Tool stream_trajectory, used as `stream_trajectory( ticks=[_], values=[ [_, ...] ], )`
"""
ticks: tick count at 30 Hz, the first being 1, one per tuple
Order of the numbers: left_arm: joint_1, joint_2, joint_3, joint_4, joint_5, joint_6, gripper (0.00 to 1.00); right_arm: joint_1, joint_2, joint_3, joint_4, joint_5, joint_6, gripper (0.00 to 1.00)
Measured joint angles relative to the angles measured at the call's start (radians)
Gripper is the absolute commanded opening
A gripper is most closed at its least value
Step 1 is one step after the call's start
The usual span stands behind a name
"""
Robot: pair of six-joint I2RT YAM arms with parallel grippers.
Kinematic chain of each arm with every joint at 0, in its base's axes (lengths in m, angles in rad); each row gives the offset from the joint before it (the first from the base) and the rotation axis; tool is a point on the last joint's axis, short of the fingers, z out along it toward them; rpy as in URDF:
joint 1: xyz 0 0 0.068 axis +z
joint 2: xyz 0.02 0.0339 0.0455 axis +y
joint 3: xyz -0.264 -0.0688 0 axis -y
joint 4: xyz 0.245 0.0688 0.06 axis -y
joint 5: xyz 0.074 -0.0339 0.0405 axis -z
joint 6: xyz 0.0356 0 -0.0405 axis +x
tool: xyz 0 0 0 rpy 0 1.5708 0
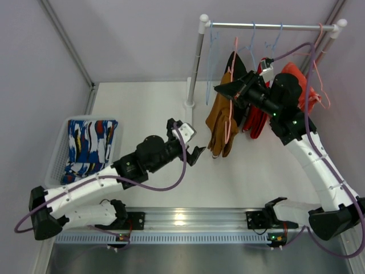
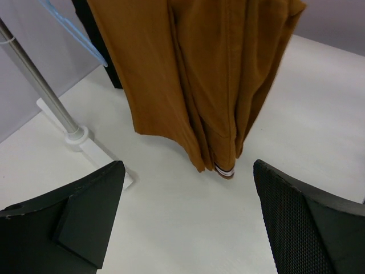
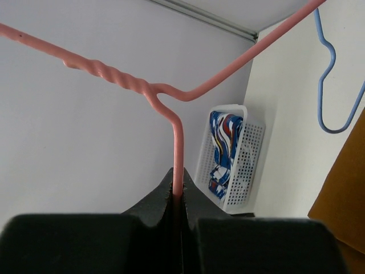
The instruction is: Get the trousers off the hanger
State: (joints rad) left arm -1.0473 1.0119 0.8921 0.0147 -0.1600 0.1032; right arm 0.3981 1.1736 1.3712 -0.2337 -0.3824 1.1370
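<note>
Tan-brown trousers (image 1: 221, 121) hang from a pink hanger (image 1: 230, 114) in front of the rack. My right gripper (image 1: 223, 89) is shut on that hanger's wire (image 3: 178, 171) just below its twisted neck. My left gripper (image 1: 195, 142) stands open well above the table, left of the trouser hems and apart from them. In the left wrist view the trousers (image 2: 194, 74) hang ahead of the wide-spread fingers (image 2: 308, 222), with nothing between them. Red trousers (image 1: 255, 121) and black trousers (image 1: 236, 65) hang behind. Blue patterned trousers (image 1: 88, 142) lie in the basket.
A white perforated basket (image 1: 57, 157) stands at the left edge. The rack's post (image 1: 197, 63) and foot (image 2: 85, 142) rise just left of the tan trousers. Bare blue hangers (image 1: 251, 43) hang on the rail (image 1: 268, 25). An orange-red garment (image 1: 296, 74) hangs at the right end.
</note>
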Motion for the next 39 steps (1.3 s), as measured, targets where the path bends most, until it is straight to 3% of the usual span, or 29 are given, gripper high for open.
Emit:
stream_trajectory(
  ticks=[4, 16, 29, 39],
  values=[
    [-0.006, 0.111, 0.001, 0.087, -0.092, -0.023, 0.99, 0.022, 0.013, 0.043, -0.031, 0.010, -0.001, 0.00],
    [-0.006, 0.229, 0.037, 0.272, -0.130, -0.077, 0.99, 0.047, 0.013, 0.076, -0.036, 0.022, -0.009, 0.00],
    [-0.006, 0.301, 0.108, 0.320, -0.159, -0.078, 0.99, 0.053, 0.013, 0.077, -0.029, 0.015, -0.007, 0.00],
    [-0.006, 0.323, 0.174, 0.329, -0.103, -0.079, 0.99, 0.060, 0.013, 0.077, -0.027, 0.014, -0.006, 0.00]
  ],
)
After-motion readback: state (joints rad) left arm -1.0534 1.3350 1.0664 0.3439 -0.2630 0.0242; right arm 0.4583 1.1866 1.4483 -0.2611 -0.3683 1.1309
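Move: The brown trousers, hanging on the pink hanger that the right hand grips, lie about 7 cm ahead of the left hand, 12 cm to its right and some 5 cm above. From the right hand they hang roughly 12 cm below and 4 cm back, 1 cm to its right. The black trousers hang some 24 cm ahead of the left hand and 19 cm right, the empty blue hanger about 25 cm ahead and 7 cm right. Left hand, open, reaches about 9 cm right-forward, then rises, to the brown trousers; right keeps gripping the hanger. ##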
